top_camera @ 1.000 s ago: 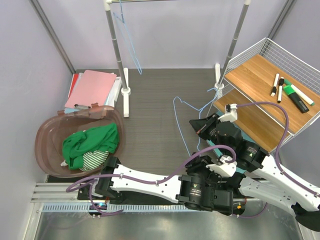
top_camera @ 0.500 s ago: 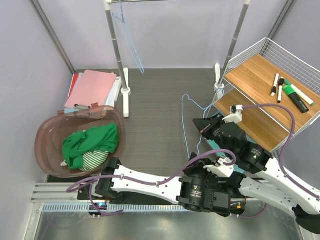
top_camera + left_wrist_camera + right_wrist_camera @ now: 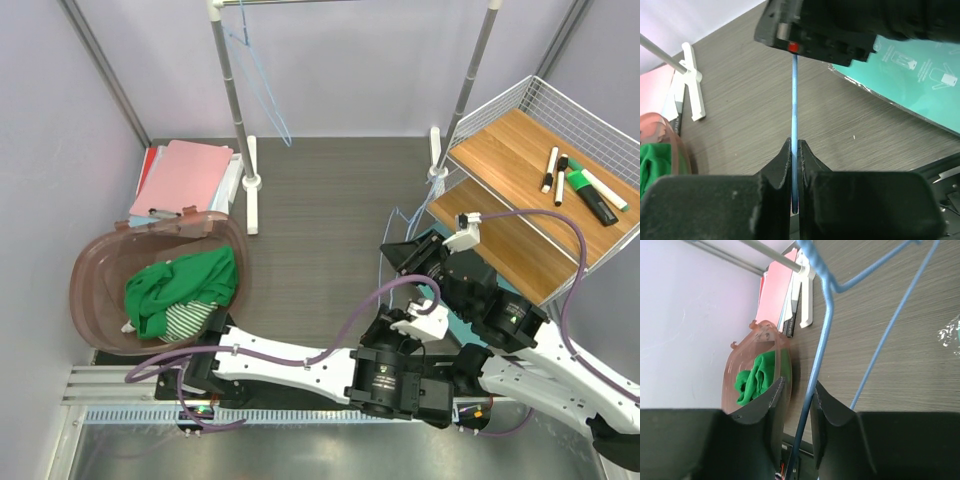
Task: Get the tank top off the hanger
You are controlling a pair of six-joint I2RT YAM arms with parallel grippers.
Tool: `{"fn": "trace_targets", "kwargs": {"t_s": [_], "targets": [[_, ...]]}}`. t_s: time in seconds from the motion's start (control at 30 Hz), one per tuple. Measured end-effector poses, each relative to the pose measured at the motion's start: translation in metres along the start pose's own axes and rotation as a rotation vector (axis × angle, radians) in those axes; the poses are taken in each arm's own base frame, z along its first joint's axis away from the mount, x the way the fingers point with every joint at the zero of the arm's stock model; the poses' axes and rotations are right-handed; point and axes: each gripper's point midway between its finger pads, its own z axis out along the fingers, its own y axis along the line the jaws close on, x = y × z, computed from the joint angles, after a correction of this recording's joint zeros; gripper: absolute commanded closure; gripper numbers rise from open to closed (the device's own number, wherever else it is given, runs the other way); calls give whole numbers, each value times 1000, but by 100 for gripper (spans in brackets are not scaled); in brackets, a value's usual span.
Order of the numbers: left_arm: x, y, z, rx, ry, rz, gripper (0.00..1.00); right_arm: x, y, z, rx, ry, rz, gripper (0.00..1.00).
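The green tank top [image 3: 185, 285] lies crumpled in the brown basket [image 3: 85, 270] at the left, off the hanger; it also shows in the right wrist view [image 3: 756, 377]. The bare blue wire hanger [image 3: 397, 218] stands near the table's middle right. My left gripper [image 3: 795, 150] is shut on one straight wire of the hanger [image 3: 794, 100]. My right gripper [image 3: 799, 390] is open, with a hanger wire [image 3: 819, 355] passing loosely between its fingers. From above, the right gripper [image 3: 400, 255] sits at the hanger, and the left gripper's fingers are at the hanger's lower end.
A clothes rail [image 3: 232, 90] at the back carries a second blue hanger [image 3: 262, 90]. Pink folders [image 3: 185, 175] lie behind the basket. A wire shelf [image 3: 530, 150] with markers stands at the right. A teal packet [image 3: 910, 65] lies on the table.
My left gripper closed on the hanger wire. My right gripper's jaws parted and let go of the hanger. The hanger shifted right, toward the shelf.
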Motion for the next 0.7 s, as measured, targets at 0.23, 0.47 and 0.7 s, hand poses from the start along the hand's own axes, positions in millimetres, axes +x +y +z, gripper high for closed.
{"fn": "trace_targets", "kwargs": {"t_s": [0.23, 0.47, 0.7], "targets": [[8, 59, -9, 28, 35, -31, 100, 5, 10, -7, -61, 37, -29, 38], [21, 118, -1, 94, 86, -161, 100, 4, 19, -20, -131, 57, -77, 26], [25, 141, 2, 148, 87, -268, 100, 0, 20, -40, -192, 64, -143, 23]]}}
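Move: The left hand already pinches the bare blue hanger near a lower corner; the middle of the rack's bar is about 35 cm ahead of that hand, 4 cm to its left and 11 cm higher, with another hanger hanging some 33 cm ahead and 18 cm to the left, slightly above. From the right hand, fingers already parting around one shoulder wire, the hanger's middle is roughly 2 cm ahead, level sideways and in height. Keeping its pinch, the left hand carries the hanger some 13 cm to the left, out of the right gripper and towards the other hanger's side of the rack, moving about 4 cm forward, dipping its fingers and rolling its left side down some 15 degrees. Meanwhile the right fingers open wide off the wire, and that hand backs off and rises a few centimetres, turning about 10 degrees counter-clockwise. ##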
